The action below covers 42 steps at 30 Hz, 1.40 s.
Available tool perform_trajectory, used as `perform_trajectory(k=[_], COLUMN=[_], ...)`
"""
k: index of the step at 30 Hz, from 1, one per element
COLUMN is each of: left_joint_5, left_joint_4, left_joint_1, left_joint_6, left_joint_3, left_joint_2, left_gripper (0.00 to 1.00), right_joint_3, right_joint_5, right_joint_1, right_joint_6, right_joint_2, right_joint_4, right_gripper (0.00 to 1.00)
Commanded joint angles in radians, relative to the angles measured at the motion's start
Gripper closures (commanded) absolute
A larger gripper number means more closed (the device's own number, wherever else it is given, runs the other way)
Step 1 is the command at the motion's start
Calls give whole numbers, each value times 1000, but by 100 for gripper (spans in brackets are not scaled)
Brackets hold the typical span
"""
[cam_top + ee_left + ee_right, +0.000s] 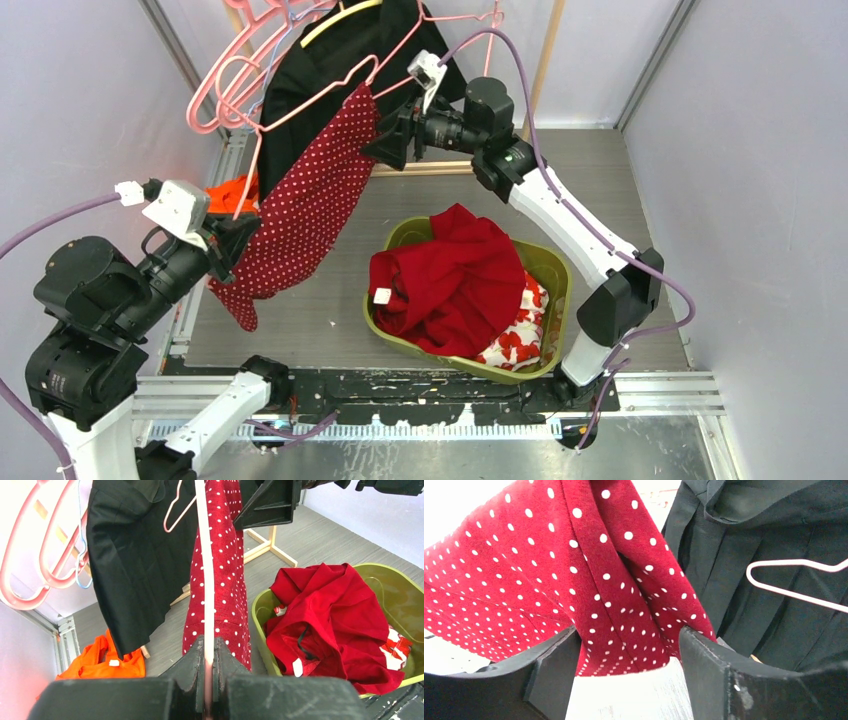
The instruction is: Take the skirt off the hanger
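The skirt (310, 205) is red with white dots and hangs slanted from a thin pink hanger (322, 93). My left gripper (232, 238) is at the skirt's lower left, shut on the hanger's pink bar (205, 580), which runs up between its fingers (192, 662). The skirt (227, 580) drapes just behind that bar. My right gripper (385, 140) is up at the skirt's top end. Its jaws stand open with a fold of the skirt (614, 590) between the fingers (704, 655).
A black garment (330, 60) hangs behind the skirt among several empty pink hangers (235, 70). A green basket (556, 262) holding red clothes (455, 280) sits on the floor to the right. An orange cloth (235, 190) lies at the left. A wooden rack (265, 550) stands behind.
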Motion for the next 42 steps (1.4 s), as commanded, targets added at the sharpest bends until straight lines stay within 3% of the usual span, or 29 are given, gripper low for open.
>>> perform_trajectory(k=[1,4,6,13,17,20,30,31,32,33,38,42], left_joint_5=[-10,-9,-9,-11,-11,-11,-15,-18,-21,-25,-37,-158], left_joint_4=[88,93,95,93,96,100,106,105,104,105,111,114], left_joint_1=[-10,-14,-16,-18,-18,-18,-18,-17,-17,-17,-18,-19], left_joint_6=[18,18,18,21,20,20,23,23,23,24,26,16], left_joint_3=[33,28,21,10,7,7,1,-2,-2,-4,-12,-21], left_joint_2=[0,6,7,8,11,13,15,12,12,10,10,28], left_gripper=[100,100,100,100,100,100,100,100,100,100,100,100], right_joint_3=[31,31,32,16,29,40,67,70,69,65,62,100], right_joint_5=[-66,-86,-108,-83,-98,-113,-174,-177,-174,-165,-141,-142], right_joint_1=[-5,-5,-5,-5,-3,2,33,35,36,36,36,36], right_joint_6=[87,105,122,134,153,176,251,254,257,259,171,99], right_joint_2=[-22,-24,-23,-32,-26,-13,39,40,41,37,-18,-76], right_joint_4=[81,63,55,59,82,97,127,126,123,121,3,-159], right_gripper=[29,44,47,22,20,26,60,68,87,98,99,99])
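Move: The skirt's near edge already hangs at the right hand's open fingers, roughly 3 cm back and 2 cm left of the hand point. The skirt's middle is about 9 cm back, 10 cm left and 6 cm lower. The hanger's free tip is some 8 cm straight ahead, and the black garment about 14 cm ahead and 5 cm left. From the left hand, shut on the hanger, the skirt lies about 8 cm ahead, 8 cm right and 8 cm lower. The skirt's edge below the hanger's free tip is taken by the right hand, which goes back about 3.5 cm and 2 cm left, its wrist turning some 15 degrees. The fingers half close, reopen, then shut to pinch the cloth, sinking about 1 cm at the end. The left hand keeps its grip on the hanger, almost still. ##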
